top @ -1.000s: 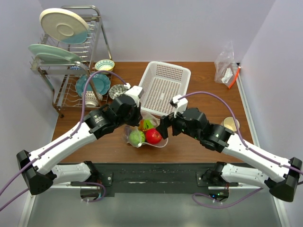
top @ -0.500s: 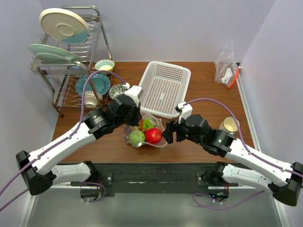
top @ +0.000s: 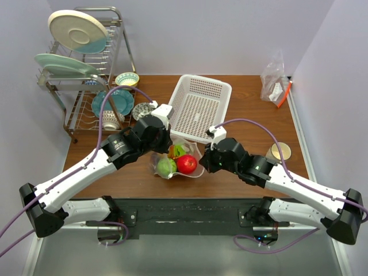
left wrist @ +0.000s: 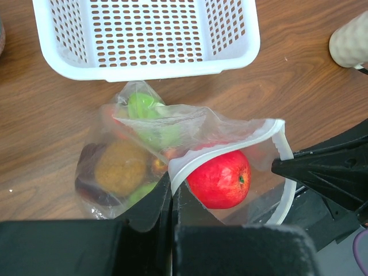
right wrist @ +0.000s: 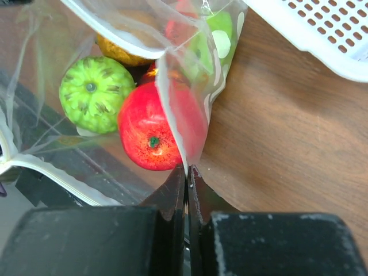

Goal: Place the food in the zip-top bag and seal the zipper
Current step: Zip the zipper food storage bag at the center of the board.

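The clear zip-top bag (top: 179,155) lies on the table in front of the white basket, its mouth held open between both arms. Inside it I see the food: a red apple (top: 186,165), a green ball (top: 166,167), and more green, orange and dark pieces behind them. My left gripper (left wrist: 171,183) is shut on the pale zipper (left wrist: 230,147) at the mouth's left end. My right gripper (right wrist: 187,168) is shut on the bag's rim at the right end, just beside the apple (right wrist: 146,138). The green ball (right wrist: 95,92) sits left of the apple.
The white basket (top: 198,106) stands right behind the bag. A dish rack (top: 86,69) with plates and bowls fills the back left. Another clear bag with a red-orange strip (top: 275,80) leans at the back right. A round cup (top: 280,151) stands by my right arm.
My right gripper has moved down to the bag's mouth and gone from open to shut on its rim. The left gripper has kept its hold and has not moved.
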You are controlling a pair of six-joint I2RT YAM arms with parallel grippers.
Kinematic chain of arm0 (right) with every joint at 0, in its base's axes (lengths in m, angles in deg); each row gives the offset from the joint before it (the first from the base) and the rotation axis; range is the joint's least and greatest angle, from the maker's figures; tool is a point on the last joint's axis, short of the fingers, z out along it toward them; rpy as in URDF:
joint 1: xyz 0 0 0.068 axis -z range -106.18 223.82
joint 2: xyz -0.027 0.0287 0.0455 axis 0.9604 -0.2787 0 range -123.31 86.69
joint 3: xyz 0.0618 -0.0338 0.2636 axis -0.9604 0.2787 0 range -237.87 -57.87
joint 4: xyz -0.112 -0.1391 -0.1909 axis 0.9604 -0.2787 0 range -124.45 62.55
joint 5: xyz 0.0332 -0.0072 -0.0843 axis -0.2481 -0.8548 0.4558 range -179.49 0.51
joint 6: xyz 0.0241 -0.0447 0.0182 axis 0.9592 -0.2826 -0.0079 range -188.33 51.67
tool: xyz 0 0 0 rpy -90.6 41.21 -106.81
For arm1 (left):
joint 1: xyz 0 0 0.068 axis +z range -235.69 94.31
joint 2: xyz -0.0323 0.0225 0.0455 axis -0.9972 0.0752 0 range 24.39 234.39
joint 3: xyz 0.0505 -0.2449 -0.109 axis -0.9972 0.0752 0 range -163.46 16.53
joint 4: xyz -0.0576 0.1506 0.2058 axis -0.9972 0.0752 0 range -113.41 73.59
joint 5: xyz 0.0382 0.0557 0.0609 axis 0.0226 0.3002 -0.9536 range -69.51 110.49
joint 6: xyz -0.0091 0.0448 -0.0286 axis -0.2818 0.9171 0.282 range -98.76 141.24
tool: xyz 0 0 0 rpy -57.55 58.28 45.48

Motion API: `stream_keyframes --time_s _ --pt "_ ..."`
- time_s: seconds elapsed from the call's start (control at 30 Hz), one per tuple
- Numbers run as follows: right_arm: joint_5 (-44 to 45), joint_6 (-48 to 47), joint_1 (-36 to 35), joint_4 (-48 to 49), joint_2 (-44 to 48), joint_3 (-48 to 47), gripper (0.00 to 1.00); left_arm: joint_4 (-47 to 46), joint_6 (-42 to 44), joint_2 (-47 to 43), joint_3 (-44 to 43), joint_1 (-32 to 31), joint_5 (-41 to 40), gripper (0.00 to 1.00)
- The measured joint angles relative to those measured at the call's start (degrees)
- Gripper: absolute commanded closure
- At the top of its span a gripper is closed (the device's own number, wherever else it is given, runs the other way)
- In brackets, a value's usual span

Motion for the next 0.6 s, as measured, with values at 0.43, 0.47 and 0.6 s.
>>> stream_keyframes --time_s 0.43,0.47,0.6 --pt "5.8 6.2 0.0 -0.4 -2.9 -9.1 1.0 -3.5 0.8 -0.5 0.0 0.0 6.6 0.41" --pt "6.7 7.2 0.0 -0.7 -3.4 -9.4 1.0 -3.7 1.0 -1.2 0.1 0.0 7.0 0.36" --pt "9.2 10.4 0.0 -1.4 -4.8 -9.7 1.0 -4.3 2.5 -6.8 1.9 0.0 8.2 0.0"
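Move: Both hands already grip the bag's rim at opposite sides, with the food inside. From the left hand, the middle of the bag mouth lies about 7 cm to the right, 3 cm back and slightly lower; the red fruit is some 8 cm right, 4 cm back and 11 cm below, and the green fruit about 5 cm back, 1 cm left and 12 cm below. From the right hand, the mouth's middle is about 8 cm left and 1 cm ahead, near its height; the empty white basket is centred about 24 cm straight ahead, some 12 cm below. The right hand keeps its fingers shut on the bag's rim and raises it about 5 cm, carrying it forward some 3 cm towards the basket as the wrist turns clockwise about 15 degrees. The left hand first eases a couple of centimetres to the right with its side of the rim, then spreads its fingers wide, lets go, and draws up and back to end some 4 cm higher, its wrist turned slightly clockwise. ##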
